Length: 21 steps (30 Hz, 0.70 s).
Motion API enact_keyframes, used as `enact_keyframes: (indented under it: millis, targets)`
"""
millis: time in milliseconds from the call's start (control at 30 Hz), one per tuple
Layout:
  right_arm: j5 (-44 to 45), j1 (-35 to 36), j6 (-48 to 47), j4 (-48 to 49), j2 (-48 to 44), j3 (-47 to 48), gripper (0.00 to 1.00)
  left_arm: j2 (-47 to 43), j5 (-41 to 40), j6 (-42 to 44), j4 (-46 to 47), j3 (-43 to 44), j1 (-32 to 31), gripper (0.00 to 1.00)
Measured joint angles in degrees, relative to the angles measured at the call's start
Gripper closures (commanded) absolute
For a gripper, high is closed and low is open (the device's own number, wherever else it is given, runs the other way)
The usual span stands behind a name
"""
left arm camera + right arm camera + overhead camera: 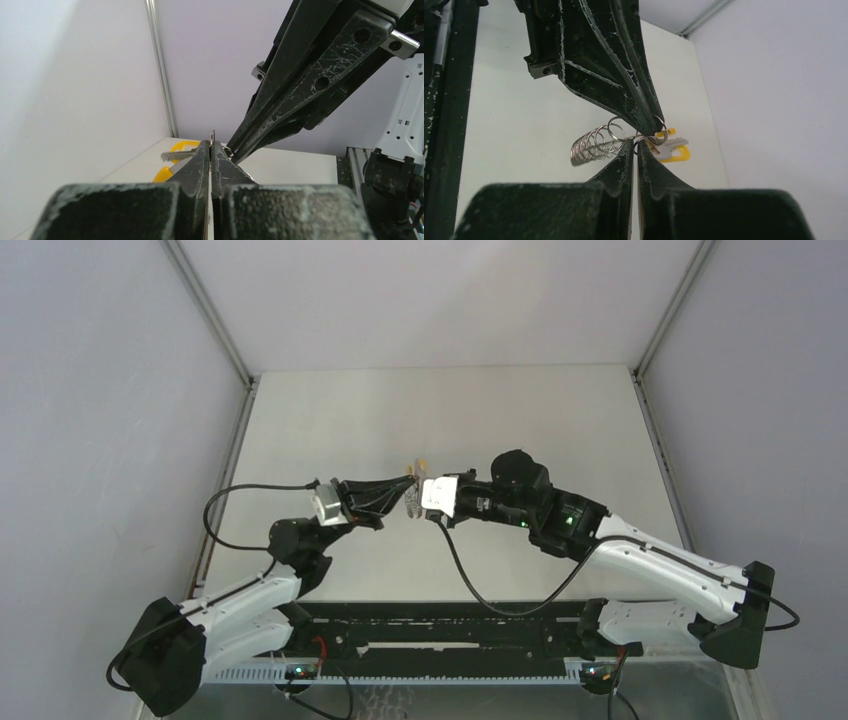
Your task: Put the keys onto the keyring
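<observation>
Both grippers meet tip to tip above the middle of the table (330, 420). My left gripper (408, 483) (212, 145) is shut, and the edge of a thin metal ring (213, 134) sticks out of its tips. In the right wrist view that small ring (660, 131) hangs at the left gripper's fingertips (651, 120), with a grey key (671, 146) and the yellow part of the keyring (681, 156) behind it. My right gripper (637, 145) (420, 495) is shut on a thin link beside a string of silver rings (591, 146). A key blade (172, 156) and the keyring's yellow rim (182, 146) show left of my left fingers.
The right gripper's fingers (300, 85) fill the upper right of the left wrist view. Metal frame posts (215, 320) (670, 310) and grey walls bound the table. The black rail (450, 630) with the arm bases lies along the near edge.
</observation>
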Motion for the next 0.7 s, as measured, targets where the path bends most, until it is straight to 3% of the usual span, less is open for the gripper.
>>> enact_keyframes:
  millis: [333, 700]
  targets:
    - [-10.58, -3.54, 0.66, -3.61, 0.13, 0.66, 0.81, 0.24, 1.97, -0.09, 2.69, -1.29, -0.28, 1.00]
    - [-25.90, -14.36, 5.86, -5.99, -8.72, 0.90, 0.76, 0.26, 6.51, 0.00, 4.68, -1.57, -0.35, 1.00]
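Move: Both shut hands still grip the keyring's wire with their tips almost together. For the right hand, the keyring's middle hangs about 2 cm back, 1 cm left and 3 cm below; the yellow-tag key is some 3 cm ahead, 1 cm left and 1 cm below. From the left hand, the keyring's middle is roughly 2 cm back, level sideways and 3 cm below, with the key about 2 cm ahead, 1 cm right and 2 cm below. Back, slightly left and down by about 1 cm goes the right hand at first, still pinching the wire; then its fingers open, let go, and it draws away from the keyring to the right and up, about 5 cm each way, still easing back as it turns some 10 degrees counter-clockwise. The left hand keeps its pinch and moves about 2.5 cm back. ##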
